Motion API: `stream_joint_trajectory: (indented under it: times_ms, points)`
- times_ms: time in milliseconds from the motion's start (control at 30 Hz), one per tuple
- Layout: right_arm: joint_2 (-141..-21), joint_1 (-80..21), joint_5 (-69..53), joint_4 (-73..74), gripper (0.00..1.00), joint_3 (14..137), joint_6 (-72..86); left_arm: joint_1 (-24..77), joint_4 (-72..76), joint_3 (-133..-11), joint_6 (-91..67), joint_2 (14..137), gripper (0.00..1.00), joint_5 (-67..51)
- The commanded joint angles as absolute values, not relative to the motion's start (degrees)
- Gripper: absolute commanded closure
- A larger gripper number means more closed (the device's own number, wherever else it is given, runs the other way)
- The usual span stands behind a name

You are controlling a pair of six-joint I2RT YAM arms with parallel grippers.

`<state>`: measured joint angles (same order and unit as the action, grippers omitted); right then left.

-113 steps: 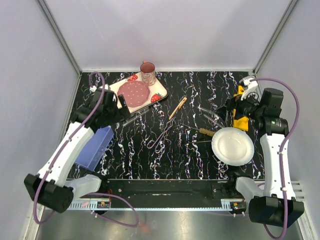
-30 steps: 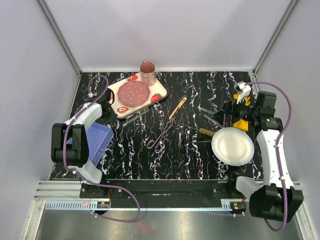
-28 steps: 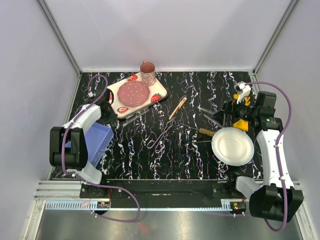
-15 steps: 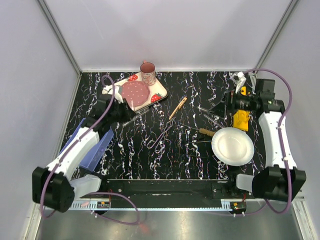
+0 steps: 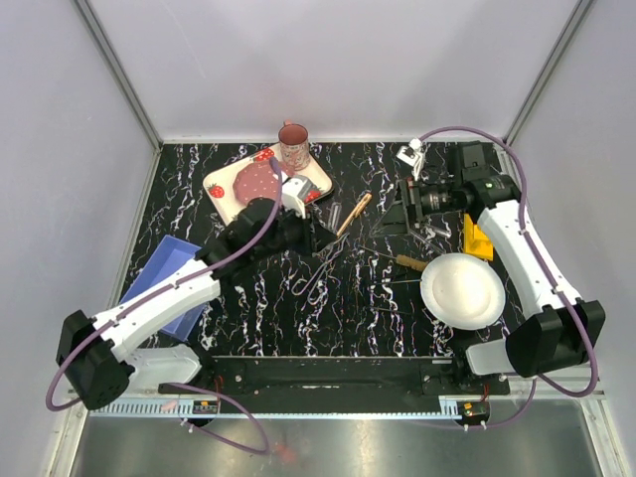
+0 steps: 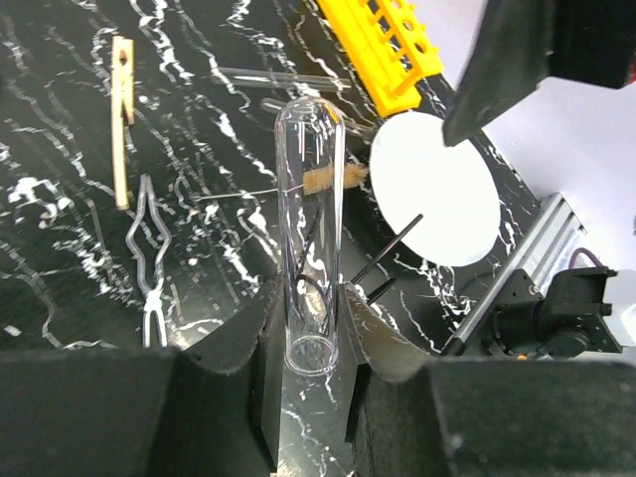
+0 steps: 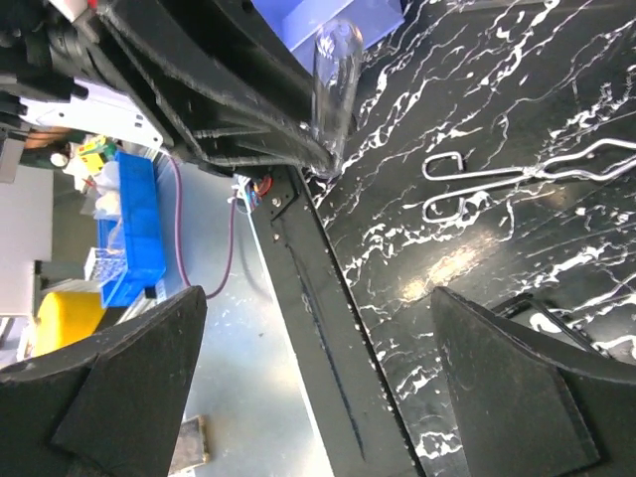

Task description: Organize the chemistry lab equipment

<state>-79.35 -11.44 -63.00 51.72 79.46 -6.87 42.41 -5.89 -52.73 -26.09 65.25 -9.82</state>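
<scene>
My left gripper (image 5: 323, 231) is over the middle of the table, shut on a clear glass test tube (image 6: 309, 229) held lengthwise between the fingers (image 6: 260, 348). The tube also shows in the right wrist view (image 7: 336, 70). My right gripper (image 5: 396, 209) is open and empty, just right of the left one, its jaws wide apart (image 7: 320, 298). On the table lie a bent wire tong (image 5: 320, 270), a wooden peg-like holder (image 5: 353, 214), a wooden-handled tool (image 5: 410, 262) and more test tubes (image 6: 278, 78).
A yellow tube rack (image 5: 477, 238) stands at the right, with a round white plate (image 5: 462, 290) in front of it. A strawberry tray (image 5: 224, 189) with a pink mug (image 5: 294, 145) is at the back. A blue bin (image 5: 164, 283) is at the left.
My left arm has swung from the back left by the tray to the table's middle, with a test tube in its jaws. My right arm has moved left from the yellow rack towards it.
</scene>
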Motion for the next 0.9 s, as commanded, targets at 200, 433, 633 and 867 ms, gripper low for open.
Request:
stream_joint_trajectory:
  times_ms: [200, 433, 633, 867]
  points:
    - [-80.6, -15.3, -60.4, 33.8, 0.0, 75.2, 13.8, 49.6, -1.1, -61.2, -25.9, 71.9, 0.92, -4.4]
    - [-82.7, -15.3, -60.3, 30.5, 0.0, 75.4, 17.5, 51.5, -0.7, -61.9, -26.4, 73.2, 0.91, -3.6]
    - [-83.8, -15.7, -61.5, 27.6, 0.11, 73.7, 19.2, 52.6, -0.6, -62.7, -26.9, 74.5, 0.91, -3.2]
    - [-84.1, -16.8, -61.8, 25.7, 0.43, 72.5, 19.8, 53.0, -0.3, -62.1, -28.7, 76.0, 0.91, -2.2]
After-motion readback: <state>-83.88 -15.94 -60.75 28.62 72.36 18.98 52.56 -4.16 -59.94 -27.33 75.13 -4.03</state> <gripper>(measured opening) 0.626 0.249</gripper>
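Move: The test tube, upright and already pinched near its rim in the left fingers, has its middle about 12 cm to the left of the right hand, 3 cm ahead and 2 cm lower. From the left hand, the open right gripper is some 13 cm to the right, 2 cm back and 5 cm up. About 23 cm below the left hand lie the tongs, directly underneath, and the wooden clamp, 15 cm ahead and 9 cm right. The test tube, kept in the left fingers, is carried about 6 cm to the right towards the right gripper, quickly at first and then creeping. The right hand comes some 4 cm left and 3 cm forward to meet it, sinking a little and rolling about 15 degrees, its wide-open fingers straddling the tube's round-ended half and then starting to close. ##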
